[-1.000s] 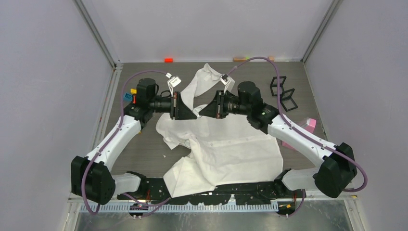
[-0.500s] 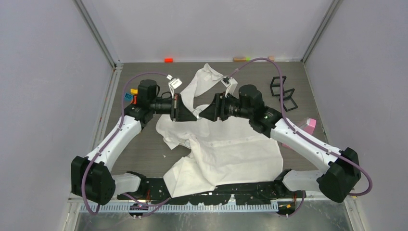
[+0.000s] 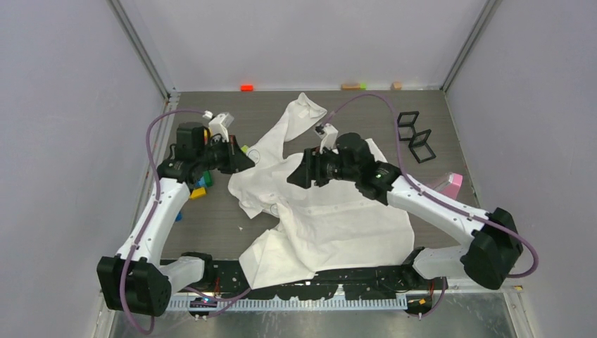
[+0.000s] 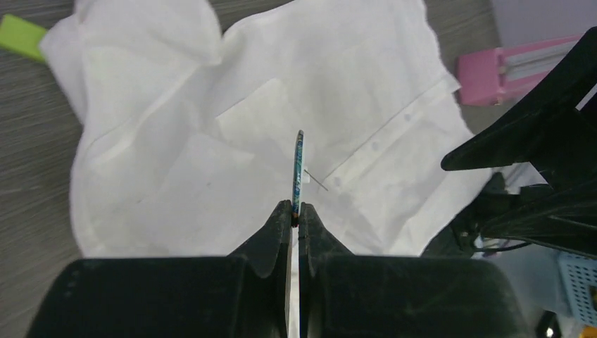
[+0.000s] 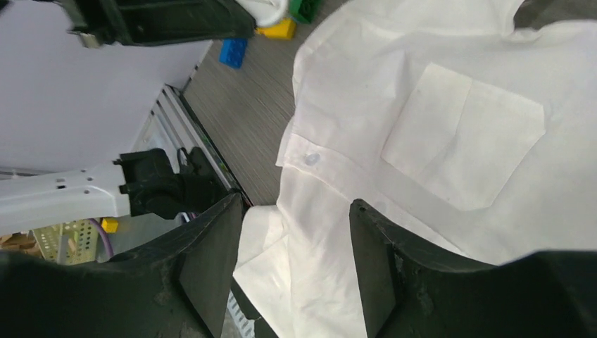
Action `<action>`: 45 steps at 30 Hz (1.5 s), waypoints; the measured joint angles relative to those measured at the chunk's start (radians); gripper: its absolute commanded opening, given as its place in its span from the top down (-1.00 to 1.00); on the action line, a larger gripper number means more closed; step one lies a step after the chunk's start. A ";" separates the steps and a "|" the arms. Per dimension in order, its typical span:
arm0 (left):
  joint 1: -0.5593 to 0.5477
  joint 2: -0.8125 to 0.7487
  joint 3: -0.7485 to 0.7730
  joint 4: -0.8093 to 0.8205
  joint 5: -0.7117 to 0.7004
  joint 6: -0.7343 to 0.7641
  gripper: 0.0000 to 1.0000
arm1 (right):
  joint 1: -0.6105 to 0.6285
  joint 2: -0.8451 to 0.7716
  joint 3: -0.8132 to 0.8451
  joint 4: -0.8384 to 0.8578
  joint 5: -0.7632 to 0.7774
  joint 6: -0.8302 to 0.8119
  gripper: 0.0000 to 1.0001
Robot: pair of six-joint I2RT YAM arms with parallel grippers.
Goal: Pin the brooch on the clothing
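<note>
The clothing (image 3: 338, 218) is a white shirt spread rumpled over the middle of the table. My left gripper (image 3: 246, 162) hovers over its left edge, shut on the brooch (image 4: 298, 169). The brooch is a thin bluish disc seen edge-on, and its bare pin (image 4: 317, 180) sticks out to the right above the shirt (image 4: 197, 141). My right gripper (image 3: 292, 176) hangs open over the shirt's upper middle with nothing between its fingers (image 5: 211, 246). Below it lie the button placket and the square chest pocket (image 5: 464, 134).
Yellow and blue blocks (image 3: 198, 190) lie left of the shirt under the left arm. Two black wire frames (image 3: 415, 137) stand at the back right. A pink object (image 3: 450, 182) lies by the right arm. Small coloured pieces (image 3: 246, 87) sit along the back wall.
The two grippers were tip to tip over the shirt. The right gripper has opened and let go. The left arm has drawn back to the left, keeping the brooch.
</note>
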 measured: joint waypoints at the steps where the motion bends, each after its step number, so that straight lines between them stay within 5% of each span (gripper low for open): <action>1: 0.000 -0.011 0.000 -0.029 -0.047 0.023 1.00 | 0.018 0.031 0.007 -0.010 0.009 -0.001 -0.20; 9: 0.000 -0.057 0.000 -0.151 -0.309 0.113 1.00 | 0.145 0.358 0.212 -0.090 0.079 -0.022 -0.08; 20: 0.000 -0.057 0.000 -0.169 -0.361 0.126 1.00 | 0.211 0.627 0.490 -0.154 0.104 -0.098 0.03; 29: 0.000 -0.057 0.000 -0.169 -0.369 0.125 1.00 | 0.224 0.735 0.572 -0.195 0.128 -0.143 0.20; 38: 0.000 -0.057 -0.003 -0.168 -0.375 0.124 1.00 | 0.232 0.766 0.581 -0.201 0.169 -0.163 0.92; 45: -0.020 -0.051 -0.029 -0.178 -0.373 0.093 1.00 | 0.232 0.729 0.497 -0.130 0.248 -0.143 0.99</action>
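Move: The spot of clothing near its left edge that the open right hand goes for lies about 14 cm left of it, 3 cm ahead and 14 cm below. The pocket patch is about 5 cm ahead, 4 cm left, and the clear disc some 3 cm back, 8 cm left, both about 14 cm down. From the left hand, which holds the brooch, that spot is about 2 cm right, 1 cm back and 14 cm below. Right hand drops some 14 cm, swings 13 left and pinches the clothing; the brooch-holding left shifts left too. ##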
